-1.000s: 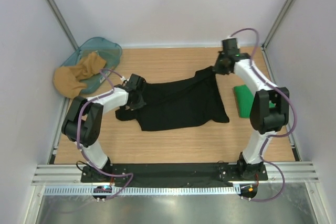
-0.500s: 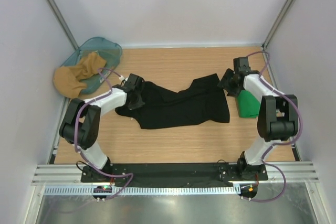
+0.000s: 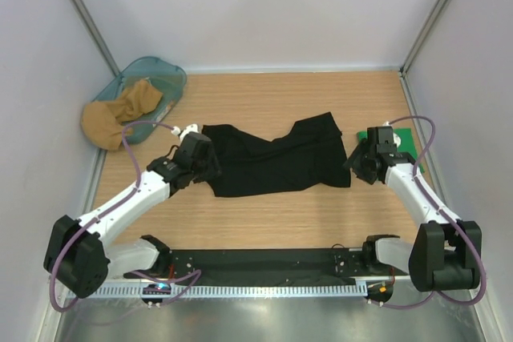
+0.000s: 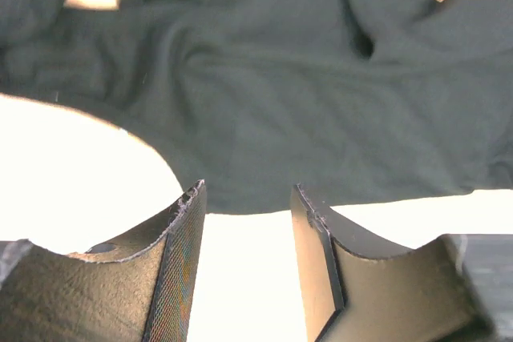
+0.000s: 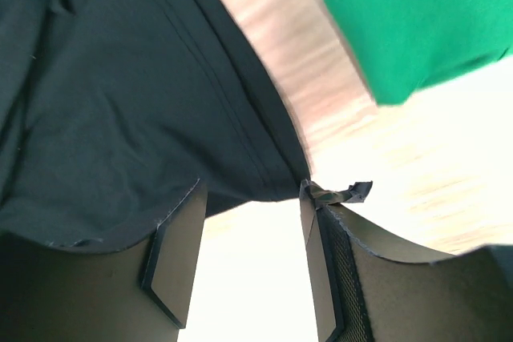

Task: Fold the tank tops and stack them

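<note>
The black tank top (image 3: pixel 272 162) lies spread and wrinkled in the middle of the wooden table. My left gripper (image 3: pixel 210 164) sits at its left edge, open, with nothing between the fingers. The left wrist view shows the black tank top (image 4: pixel 280 102) just beyond the left gripper (image 4: pixel 248 198). My right gripper (image 3: pixel 357 162) is at the garment's right edge, also open and empty. In the right wrist view the black hem (image 5: pixel 120 102) lies just ahead of the right gripper (image 5: pixel 252 194). The green tank top (image 3: pixel 405 138) (image 5: pixel 401 22) lies folded at the right, partly hidden by my right arm.
A teal basket (image 3: pixel 164 76) stands at the back left with a tan cloth (image 3: pixel 119 116) spilling over its rim. Pale walls close in the table on three sides. The black mounting rail (image 3: pixel 264 260) runs along the near edge.
Both grippers have opened and let go of the black tank top, which has dropped flat onto the table. The left gripper has risen, and the right arm has drawn back toward the near side from the far corner.
</note>
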Action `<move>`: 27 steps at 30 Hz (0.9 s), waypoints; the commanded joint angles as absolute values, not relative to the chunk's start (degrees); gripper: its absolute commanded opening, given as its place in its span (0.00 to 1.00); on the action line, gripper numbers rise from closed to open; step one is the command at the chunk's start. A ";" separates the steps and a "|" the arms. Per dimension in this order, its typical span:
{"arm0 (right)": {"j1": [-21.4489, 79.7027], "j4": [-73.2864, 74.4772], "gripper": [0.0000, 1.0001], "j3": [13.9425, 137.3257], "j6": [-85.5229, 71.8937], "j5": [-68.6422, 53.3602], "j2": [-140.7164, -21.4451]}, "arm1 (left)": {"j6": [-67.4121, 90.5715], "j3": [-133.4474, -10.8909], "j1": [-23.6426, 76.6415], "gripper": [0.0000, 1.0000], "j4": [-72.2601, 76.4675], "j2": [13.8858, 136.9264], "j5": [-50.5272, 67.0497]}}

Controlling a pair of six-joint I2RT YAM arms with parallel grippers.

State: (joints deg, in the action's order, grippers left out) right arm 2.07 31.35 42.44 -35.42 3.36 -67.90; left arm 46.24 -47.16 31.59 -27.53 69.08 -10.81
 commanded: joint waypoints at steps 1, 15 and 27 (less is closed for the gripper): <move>2.02 29.62 0.56 38.60 -39.37 1.32 -66.01 | 51.32 -42.46 32.87 0.47 -27.95 64.78 -10.55; 1.93 18.47 0.48 31.29 -42.89 3.25 -70.91 | 57.92 -30.94 35.16 0.45 -23.82 63.37 -8.96; 2.02 16.96 0.01 31.73 -41.84 5.71 -71.11 | 61.61 -27.77 35.24 0.48 -18.55 65.82 -12.13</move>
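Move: The black top's near-right corner lies about 6 cm below the right hand and 1 cm back, straight under sideways. From that hand the folded green top is some 9 cm ahead, 11 cm right and 6 cm down. The left hand goes for the near-left corner, roughly 4 cm back, 1 cm left and 10 cm below; the garment's middle is about 7 cm ahead, 17 cm right and 10 cm below the left hand. Right hand sinks about 6 cm, pinches its corner; open left goes about 9 cm down, 7 back, towards its own. ##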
